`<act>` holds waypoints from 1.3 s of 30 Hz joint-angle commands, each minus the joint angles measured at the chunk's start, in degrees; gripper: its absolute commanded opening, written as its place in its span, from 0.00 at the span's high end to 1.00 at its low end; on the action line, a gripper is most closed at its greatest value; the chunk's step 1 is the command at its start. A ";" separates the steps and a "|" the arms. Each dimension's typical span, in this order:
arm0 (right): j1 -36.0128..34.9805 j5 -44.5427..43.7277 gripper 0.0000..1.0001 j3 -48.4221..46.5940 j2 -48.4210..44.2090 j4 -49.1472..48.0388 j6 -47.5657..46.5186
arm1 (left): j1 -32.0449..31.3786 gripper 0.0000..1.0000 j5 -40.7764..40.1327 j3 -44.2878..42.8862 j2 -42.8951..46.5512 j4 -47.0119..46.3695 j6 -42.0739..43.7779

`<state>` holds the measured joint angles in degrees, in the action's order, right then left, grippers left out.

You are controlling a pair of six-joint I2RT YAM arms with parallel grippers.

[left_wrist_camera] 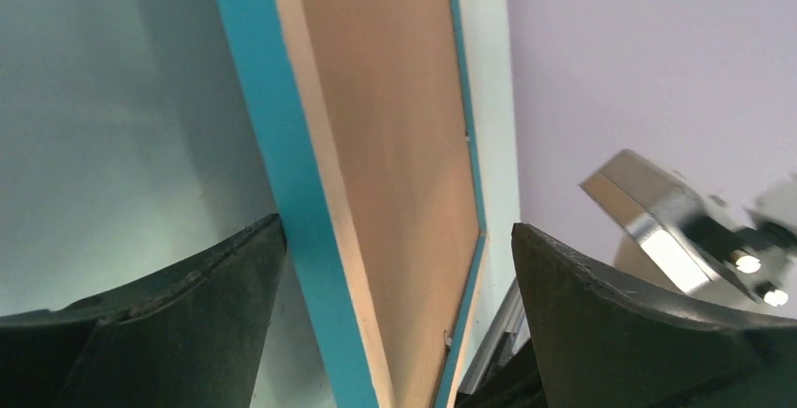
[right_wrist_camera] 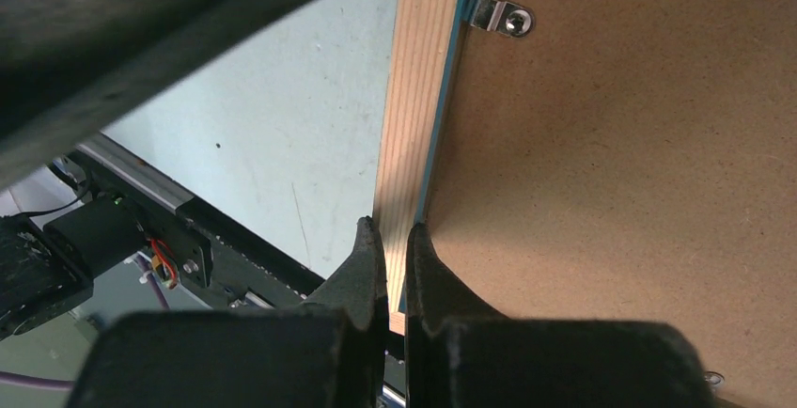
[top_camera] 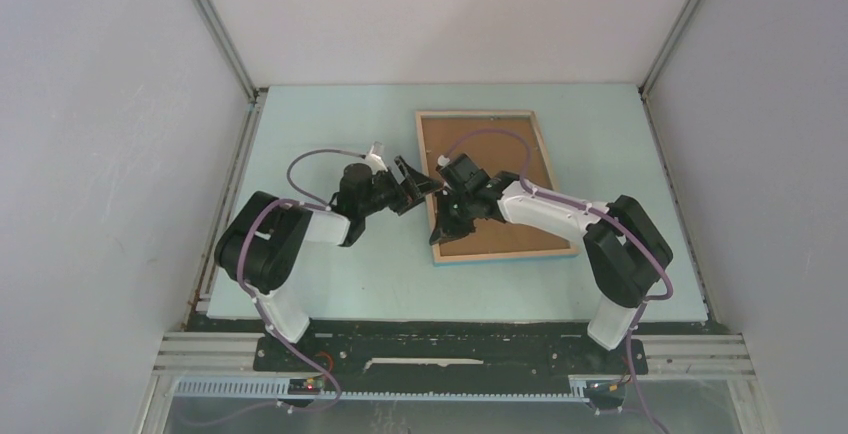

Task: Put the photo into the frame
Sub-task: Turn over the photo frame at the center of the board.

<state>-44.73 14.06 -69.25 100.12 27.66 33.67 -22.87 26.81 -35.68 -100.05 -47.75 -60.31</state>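
Observation:
The frame (top_camera: pixel 475 114) lies back side up right of the table's middle, light wood rails with a blue edge (left_wrist_camera: pixel 282 145). The plain brown backing board (top_camera: pixel 495 159) fills it. The photo is hidden. My left gripper (top_camera: pixel 415 182) is open at the frame's left rail; in its wrist view the rail runs between the spread fingers (left_wrist_camera: pixel 188 314). My right gripper (top_camera: pixel 440 234) is shut, its tips (right_wrist_camera: pixel 395 239) over the same wooden rail (right_wrist_camera: pixel 423 98) near the near-left corner, beside the board (right_wrist_camera: pixel 611 192). Nothing but the rail shows between its fingers.
A small metal clip (right_wrist_camera: pixel 498 18) is screwed at the board's edge. Enclosure walls close the table on three sides. An aluminium rail (right_wrist_camera: pixel 141 178) with wiring runs along the near edge. A metal part of the right arm (left_wrist_camera: pixel 658 220) hangs close to my left gripper.

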 commanded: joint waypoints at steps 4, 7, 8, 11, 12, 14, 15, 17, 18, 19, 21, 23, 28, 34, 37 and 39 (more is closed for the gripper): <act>-1.77 1.75 1.00 -0.92 -2.43 -4.17 -1.00 | -0.73 0.04 -5.66 -1.41 3.17 12.70 4.74; -3.02 0.64 1.00 -0.91 -2.53 -4.47 -1.01 | -0.60 0.11 -3.02 -1.76 1.55 10.35 3.91; -3.26 0.66 1.00 -0.93 -2.51 -4.71 -0.98 | -0.59 0.14 -2.59 -1.68 1.45 9.79 3.94; -3.84 1.68 1.00 -0.94 -1.96 -5.58 -0.74 | -0.65 0.19 -2.34 -1.12 2.16 9.24 4.45; -3.98 1.89 1.00 -0.95 -1.82 -5.76 -0.72 | -0.60 0.21 -2.33 -0.92 2.23 9.11 4.50; -4.09 1.90 1.00 -0.91 -1.67 -5.65 -0.58 | -0.60 0.24 -1.89 -0.72 2.22 8.38 4.43; -4.05 1.60 1.00 -0.98 -1.70 -5.42 -0.61 | -0.59 0.27 -1.78 -0.64 2.12 8.03 4.37; -4.21 1.28 1.00 -0.91 -1.97 -4.98 -0.76 | -0.62 0.31 -1.82 -0.55 2.13 7.61 4.26; -4.30 1.01 1.00 -0.89 -2.16 -4.65 -0.87 | -0.60 0.35 -1.82 -0.35 2.22 7.21 4.26; -4.38 0.60 1.00 -0.88 -2.34 -4.37 -1.02 | -0.65 0.40 -1.90 -0.09 2.45 6.54 4.19; -4.57 -0.35 1.00 -0.90 -2.73 -3.76 -1.58 | -0.61 0.53 -1.85 0.60 2.82 5.08 3.95; -4.87 -1.83 1.00 -0.93 -3.00 -2.93 -2.22 | -0.60 0.64 -1.79 1.27 3.08 3.65 3.61; -6.19 -7.64 0.81 0.18 -4.94 -0.58 -4.47 | -0.51 0.87 -0.84 1.75 2.80 1.68 3.36; -6.32 -10.51 0.28 3.41 -9.59 -0.76 -7.90 | -0.43 1.00 -1.01 2.83 3.54 0.09 3.37; -7.41 -13.63 0.16 6.27 -13.94 -1.61 -10.35 | -0.47 1.00 -1.27 2.99 3.70 -0.40 3.27; -8.47 -15.51 0.07 9.27 -17.87 -3.62 -12.59 | -0.43 1.00 -1.19 2.99 3.71 -0.48 3.15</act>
<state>-51.05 4.08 -63.77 89.89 27.11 26.85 -23.22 23.68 -32.71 -99.00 -40.75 -58.52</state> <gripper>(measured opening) 0.856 0.313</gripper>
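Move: The left hand's wide-open fingers already straddle the photo frame's raised left bar, the stretch they will shut on lying about 2 cm below and 1 cm to the left. From that hand the frame's near left corner is some 18 cm back and 1 cm to the right, 3 cm lower. The right hand still pinches the same bar near its near end, right at the fingertips; from it the near left corner is about 5 cm back, a metal clip about 6 cm ahead and 3 cm right. The left hand sinks about 3 cm over the frame's left bar and closes on it, gripping it while easing slightly back, left and down, as the right hand, keeping its pinch, draws the bar some 2 cm back and a little left. Only once the left fingers are tight does the right hand open wide, let go of the bar and rise about 2.5 cm while backing off to the right over the board, its fingers tipping some 15 degrees. ##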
